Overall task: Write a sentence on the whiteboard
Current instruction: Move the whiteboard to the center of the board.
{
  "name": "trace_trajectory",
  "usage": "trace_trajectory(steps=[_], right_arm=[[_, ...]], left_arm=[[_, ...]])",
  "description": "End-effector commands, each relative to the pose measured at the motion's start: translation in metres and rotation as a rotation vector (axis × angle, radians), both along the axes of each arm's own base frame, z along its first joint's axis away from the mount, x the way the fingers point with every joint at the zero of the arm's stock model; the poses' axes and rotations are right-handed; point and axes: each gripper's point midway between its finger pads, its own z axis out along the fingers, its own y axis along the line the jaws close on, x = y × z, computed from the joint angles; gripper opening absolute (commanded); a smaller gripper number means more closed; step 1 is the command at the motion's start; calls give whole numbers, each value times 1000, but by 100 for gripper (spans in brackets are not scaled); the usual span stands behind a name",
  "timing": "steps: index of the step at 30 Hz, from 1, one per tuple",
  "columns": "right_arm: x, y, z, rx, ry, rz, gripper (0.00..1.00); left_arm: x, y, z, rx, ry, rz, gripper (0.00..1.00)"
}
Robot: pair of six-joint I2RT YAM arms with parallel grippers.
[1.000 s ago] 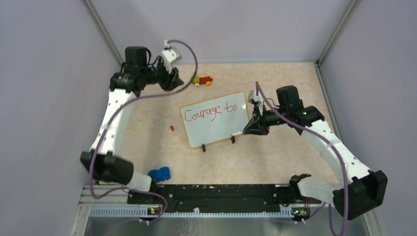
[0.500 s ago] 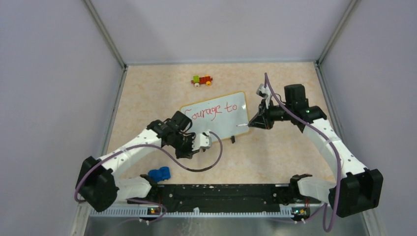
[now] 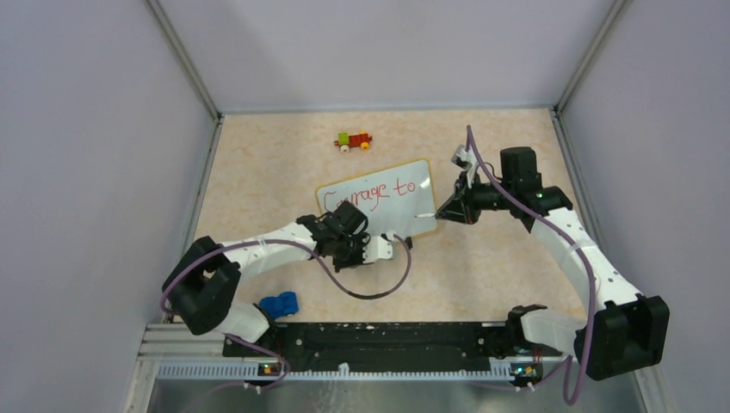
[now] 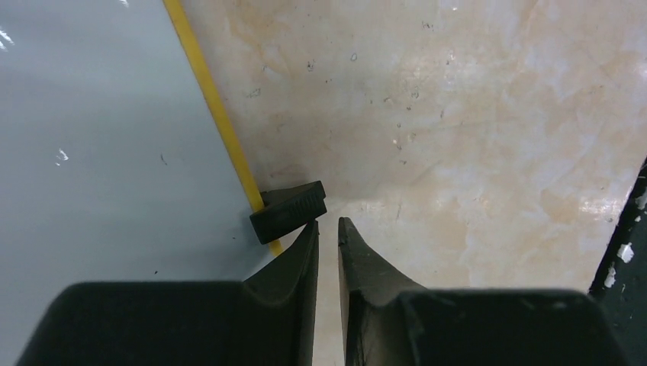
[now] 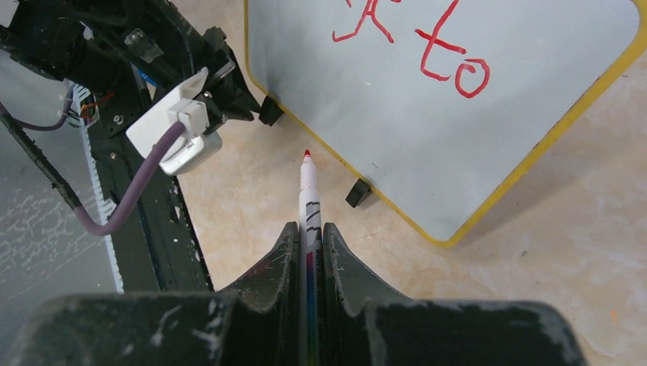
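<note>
The whiteboard (image 3: 405, 206) lies mid-table with red words "Courage to" (image 3: 377, 193) along its far edge. My left arm (image 3: 258, 245) reaches across to the board's near edge. There my left gripper (image 4: 328, 223) points down beside one black foot (image 4: 288, 212). Its fingers are drawn together to a thin slit with nothing between them, and the left fingertip sits right at the foot. My right gripper (image 5: 309, 226) is shut on a white marker (image 5: 309, 191). The marker's red tip hovers above the right part of the board, inside its right edge. In the top view this gripper (image 3: 448, 213) is at the board's right side.
A small red, yellow and green toy (image 3: 354, 140) sits behind the board. A blue object (image 3: 279, 304) lies near the left arm's base. The left arm's purple cable (image 3: 379, 291) loops over the table in front of the board. The black base rail (image 3: 379, 340) runs along the near edge.
My left arm has swung from the far left corner down to the board's near edge, its fingers closing on the way. My right gripper has carried the marker slightly farther back.
</note>
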Motion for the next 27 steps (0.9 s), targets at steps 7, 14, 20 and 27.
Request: trace_trajectory(steps=[7,14,20,27], right_arm=[[5,1,10,25,-36,9,0],[5,1,8,23,-36,12,0],[12,5,15,43,-58,18,0],[12,25,22,55,-78,88,0]], left_arm=[[26,-38,-2,-47,-62,48,19],[29,-58,4,-92,-39,70,23],[-2,-76,65,-223,125,22,50],[39,-57,174,-476,182,191,64]])
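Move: The whiteboard's middle lies about 14 cm ahead of the left hand and 10 cm to its right, barely 2 cm below it. Its left black clip, on the near edge, is some 3 cm right and 1 cm farther out; the right clip stands about 16 cm right and 5 cm ahead. The blue toy sits 15 cm left and 10 cm back. For the marker-holding right hand, the board's middle is about 15 cm left, 7 cm ahead and 19 cm below. The whiteboard is pushed to the right by its near edge: the left hand sinks 2 cm beside the left clip, fingers nearly shut, and bears rightward on the clip for about 4 cm. It then climbs off, rising some 12 cm while still drifting right, the fingers spreading wide and swinging some 15 degrees to the right. ##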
